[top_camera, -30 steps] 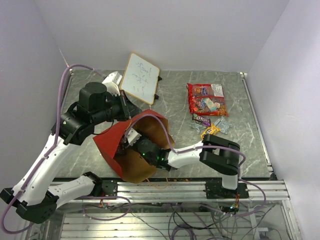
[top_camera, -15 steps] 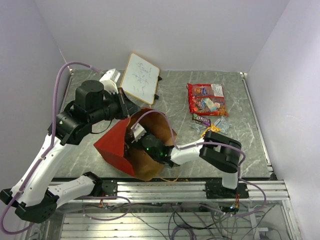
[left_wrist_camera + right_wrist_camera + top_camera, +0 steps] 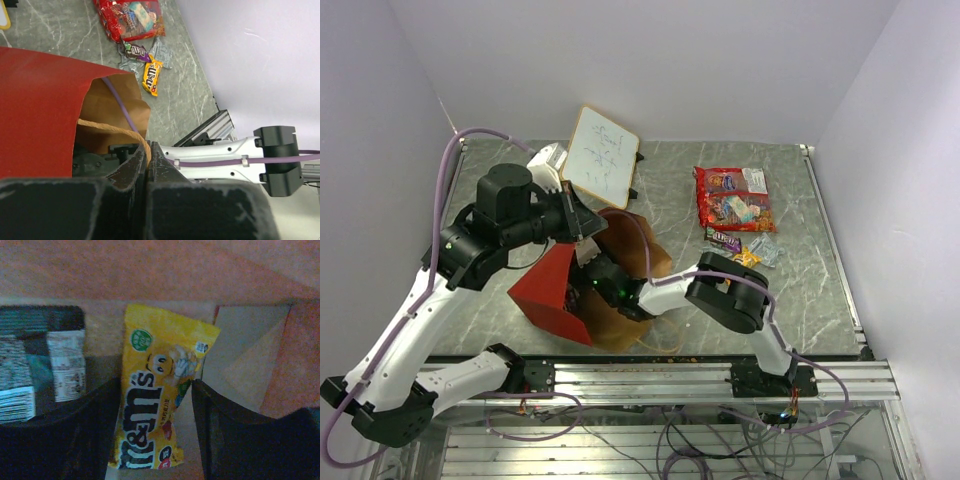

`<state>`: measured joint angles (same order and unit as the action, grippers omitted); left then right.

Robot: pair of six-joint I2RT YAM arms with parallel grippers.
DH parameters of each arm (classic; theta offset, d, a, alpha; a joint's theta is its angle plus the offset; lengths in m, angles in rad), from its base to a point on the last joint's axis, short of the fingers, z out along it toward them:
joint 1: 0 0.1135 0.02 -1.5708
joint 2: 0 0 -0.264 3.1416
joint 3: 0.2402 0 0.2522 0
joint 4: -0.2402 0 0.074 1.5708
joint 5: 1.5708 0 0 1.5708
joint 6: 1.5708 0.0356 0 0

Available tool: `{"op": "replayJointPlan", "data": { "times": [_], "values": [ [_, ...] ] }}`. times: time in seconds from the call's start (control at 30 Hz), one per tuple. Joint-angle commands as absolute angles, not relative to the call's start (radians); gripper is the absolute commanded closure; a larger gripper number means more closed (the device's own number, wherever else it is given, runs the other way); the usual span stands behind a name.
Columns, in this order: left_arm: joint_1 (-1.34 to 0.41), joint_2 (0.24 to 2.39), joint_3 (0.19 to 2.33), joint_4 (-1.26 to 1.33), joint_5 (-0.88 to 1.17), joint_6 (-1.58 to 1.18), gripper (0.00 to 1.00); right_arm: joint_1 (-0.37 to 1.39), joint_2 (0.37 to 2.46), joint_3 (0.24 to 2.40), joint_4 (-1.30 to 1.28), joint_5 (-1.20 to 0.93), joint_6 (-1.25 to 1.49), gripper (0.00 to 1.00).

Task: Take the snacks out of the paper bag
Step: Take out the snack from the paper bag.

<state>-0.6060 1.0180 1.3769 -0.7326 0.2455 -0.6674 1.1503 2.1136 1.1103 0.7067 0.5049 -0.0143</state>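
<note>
The paper bag (image 3: 545,290) lies tipped on its side, red outside, brown inside, its mouth facing right. My left gripper (image 3: 582,225) is shut on its tan twisted handle (image 3: 115,131), pinched at the fingertips (image 3: 148,150). My right arm (image 3: 725,298) reaches into the bag's mouth, so its gripper is hidden from above. Inside, my right gripper (image 3: 156,384) is open with a yellow M&M's packet (image 3: 155,410) lying between its fingers (image 3: 235,440). A dark packet with a white label (image 3: 45,360) lies to the left. The red candy bag (image 3: 733,197) and small packets (image 3: 748,257) lie outside on the table.
A white whiteboard (image 3: 602,155) leans at the back, just behind the left gripper. The aluminium rail (image 3: 720,375) runs along the near table edge. Purple cable (image 3: 122,107) runs into the bag along the right arm.
My right arm has pushed lower into the bag and its jaws have widened. The bag's mouth shifted up and back a little. My left gripper has kept its hold on the handle.
</note>
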Motion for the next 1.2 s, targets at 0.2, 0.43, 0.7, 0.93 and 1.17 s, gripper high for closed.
{"op": "replayJointPlan", "data": {
  "times": [0.2,0.43,0.7,0.93,1.17],
  "values": [
    [-0.606,0.948,1.373,-0.756,0.218,-0.699,0.93,1.123,2.157,1.173,0.639,0.507,-0.032,0.67],
    [-0.606,0.917,1.355,-0.794,0.13,-0.718,0.93,1.13,1.967,1.046,0.627,0.369,-0.076,0.84],
    [-0.606,0.939,1.362,-0.778,0.086,-0.71,0.93,1.155,1.717,0.876,0.547,0.131,-0.052,0.87],
    [-0.606,0.973,1.386,-0.753,0.048,-0.679,0.93,1.173,1.606,0.792,0.468,0.144,0.042,0.86],
    [-0.606,1.036,1.495,-0.766,0.034,-0.605,0.93,1.184,1.609,0.876,0.322,0.163,0.034,0.86]
  ]
}}
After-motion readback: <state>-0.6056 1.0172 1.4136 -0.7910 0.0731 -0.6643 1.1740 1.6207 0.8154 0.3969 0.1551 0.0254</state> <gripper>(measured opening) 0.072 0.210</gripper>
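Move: The yellow M&M's pack in the paper bag lies between the right hand's open fingers, its middle about 2 cm ahead, 1 cm left and 2 cm below. A dark snack pack lies some 6 cm to that hand's left and 1 cm back, 2 cm down; the bag's mouth is roughly 7 cm back, 12 cm right. From the left hand, the yellow pack is about 9 cm ahead, 6 cm left and 30 cm below. The right hand noses about 1 cm farther forward and 1.5 cm down, closing its fingers to pinch the yellow M&M's pack across its middle, then draws back about 11 cm, 5 cm to the right and 6 cm up, away from the dark pack, turning some 20 degrees counter-clockwise. The left hand keeps the paper bag's handle pinched, easing back about 1 cm and left 2.5 cm, then forward 3 cm. ##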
